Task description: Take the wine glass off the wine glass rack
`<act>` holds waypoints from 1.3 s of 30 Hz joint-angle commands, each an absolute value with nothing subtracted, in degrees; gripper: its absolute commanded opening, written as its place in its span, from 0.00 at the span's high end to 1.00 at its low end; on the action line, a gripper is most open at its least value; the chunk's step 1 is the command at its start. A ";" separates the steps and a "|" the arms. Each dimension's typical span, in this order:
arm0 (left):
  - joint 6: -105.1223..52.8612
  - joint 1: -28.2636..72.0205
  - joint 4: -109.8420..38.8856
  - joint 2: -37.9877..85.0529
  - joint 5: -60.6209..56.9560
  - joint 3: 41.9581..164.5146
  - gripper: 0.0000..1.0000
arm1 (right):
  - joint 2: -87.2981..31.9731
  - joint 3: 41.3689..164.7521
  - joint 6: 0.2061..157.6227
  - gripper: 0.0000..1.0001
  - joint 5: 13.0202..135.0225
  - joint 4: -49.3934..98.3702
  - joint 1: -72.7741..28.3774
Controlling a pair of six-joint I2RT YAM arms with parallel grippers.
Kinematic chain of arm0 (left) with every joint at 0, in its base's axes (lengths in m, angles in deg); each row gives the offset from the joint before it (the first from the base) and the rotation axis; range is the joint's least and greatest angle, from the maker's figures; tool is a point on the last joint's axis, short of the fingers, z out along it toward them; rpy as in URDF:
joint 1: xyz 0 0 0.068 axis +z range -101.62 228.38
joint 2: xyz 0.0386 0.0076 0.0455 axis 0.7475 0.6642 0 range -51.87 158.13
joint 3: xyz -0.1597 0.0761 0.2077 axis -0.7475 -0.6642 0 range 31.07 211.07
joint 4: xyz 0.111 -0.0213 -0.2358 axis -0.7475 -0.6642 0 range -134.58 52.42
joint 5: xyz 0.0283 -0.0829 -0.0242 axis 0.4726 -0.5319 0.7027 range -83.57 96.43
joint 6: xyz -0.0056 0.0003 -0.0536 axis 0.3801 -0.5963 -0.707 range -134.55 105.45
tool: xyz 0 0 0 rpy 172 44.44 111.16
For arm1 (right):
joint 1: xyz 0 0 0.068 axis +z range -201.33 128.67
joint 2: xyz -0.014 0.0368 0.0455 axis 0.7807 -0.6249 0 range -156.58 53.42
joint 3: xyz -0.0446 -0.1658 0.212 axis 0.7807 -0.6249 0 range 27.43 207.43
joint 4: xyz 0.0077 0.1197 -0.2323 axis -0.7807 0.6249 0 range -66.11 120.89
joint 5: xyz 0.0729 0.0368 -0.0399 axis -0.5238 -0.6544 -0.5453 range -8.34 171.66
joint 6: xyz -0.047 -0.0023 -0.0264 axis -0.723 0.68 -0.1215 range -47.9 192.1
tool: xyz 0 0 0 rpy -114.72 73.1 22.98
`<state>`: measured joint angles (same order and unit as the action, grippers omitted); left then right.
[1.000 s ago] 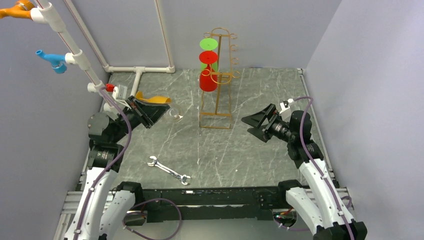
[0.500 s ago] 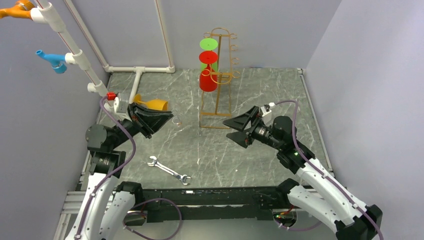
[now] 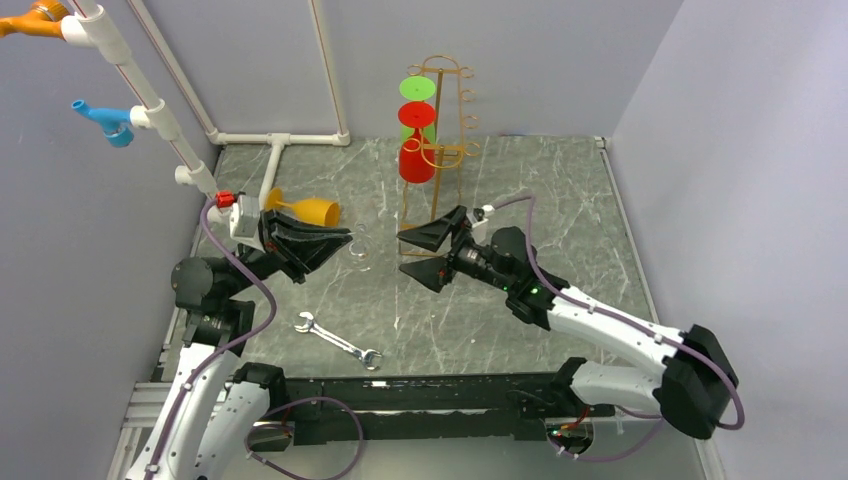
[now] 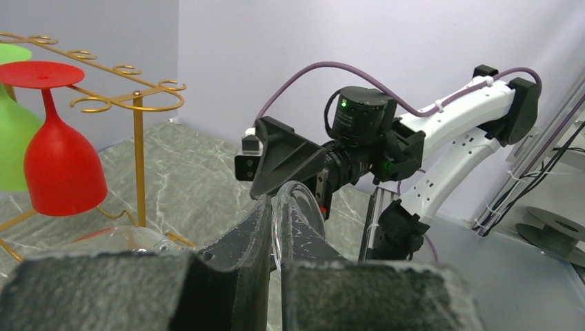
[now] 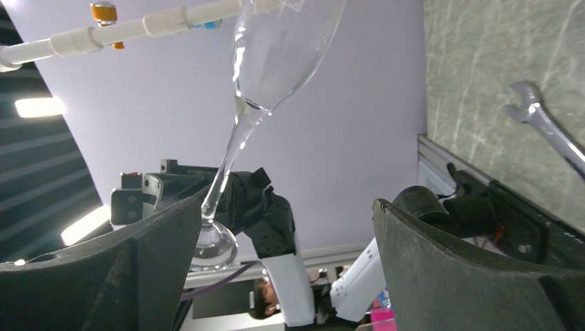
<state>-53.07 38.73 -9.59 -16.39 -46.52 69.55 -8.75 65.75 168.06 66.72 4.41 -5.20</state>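
The gold wire wine glass rack [image 3: 437, 190] stands at the back centre, with a red wine glass [image 3: 416, 155] and a green one [image 3: 418, 92] hanging upside down on it. My left gripper [image 3: 343, 243] is shut on the round foot of a clear wine glass [image 3: 358, 249], held off the rack to its left. In the left wrist view that foot [image 4: 295, 207] sits edge-on between the fingers. My right gripper [image 3: 410, 255] stands open just right of the clear glass, in front of the rack base. In the right wrist view the glass's bowl [image 5: 283, 48] and stem lie near the left finger [image 5: 103, 276].
An orange glass [image 3: 310, 210] lies on its side at the left, behind my left gripper. A steel wrench [image 3: 338, 340] lies near the front edge. A white pipe frame [image 3: 150, 100] with coloured fittings runs up the left and back. Grey walls close in both sides.
The right arm has swung left across the table, its open gripper now close to the clear glass. The left gripper has edged forward and to the right with the glass.
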 commanded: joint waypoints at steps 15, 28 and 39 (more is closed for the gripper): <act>-50.38 36.79 -3.60 -17.13 -45.16 69.39 1.00 | -24.66 78.27 180.74 0.08 69.39 -17.84 1.21; -47.92 36.56 -6.79 -18.35 -44.64 69.50 1.00 | -33.53 81.10 184.30 0.63 68.13 -28.02 4.05; -45.60 36.51 -12.74 -20.39 -44.04 70.55 1.00 | -33.77 81.44 183.51 1.00 66.49 -28.57 4.13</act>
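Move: The wine glass, its foot still pinched by the left hand and its bowl reaching forward and sloping down, offers its stem about 10 cm to the right hand's left, 2 cm ahead and 5 cm higher; from the left hand the stem is some 4 cm ahead, level sideways and 5 cm below. From the right hand, the red glass on the rack hangs roughly 30 cm ahead, 1 cm to the right and a little lower. The wrench lies on the table some 16 cm left, 6 cm back and 26 cm down, the orange glass about 26 cm left, 26 cm ahead and equally low. With its fingers wide, the right hand slides some 10 cm to its left towards the glass held out by the left hand, rising about 5 cm as it goes and tipping its fingertips up by nearly 20 degrees, until the stem is between the pads. There it eases to a stop and shuts on the stem just below the bowl, then rises another 1.5 cm with that grip, while the left hand keeps its pinch on the foot and shifts only about 1.5 cm back towards its base. ##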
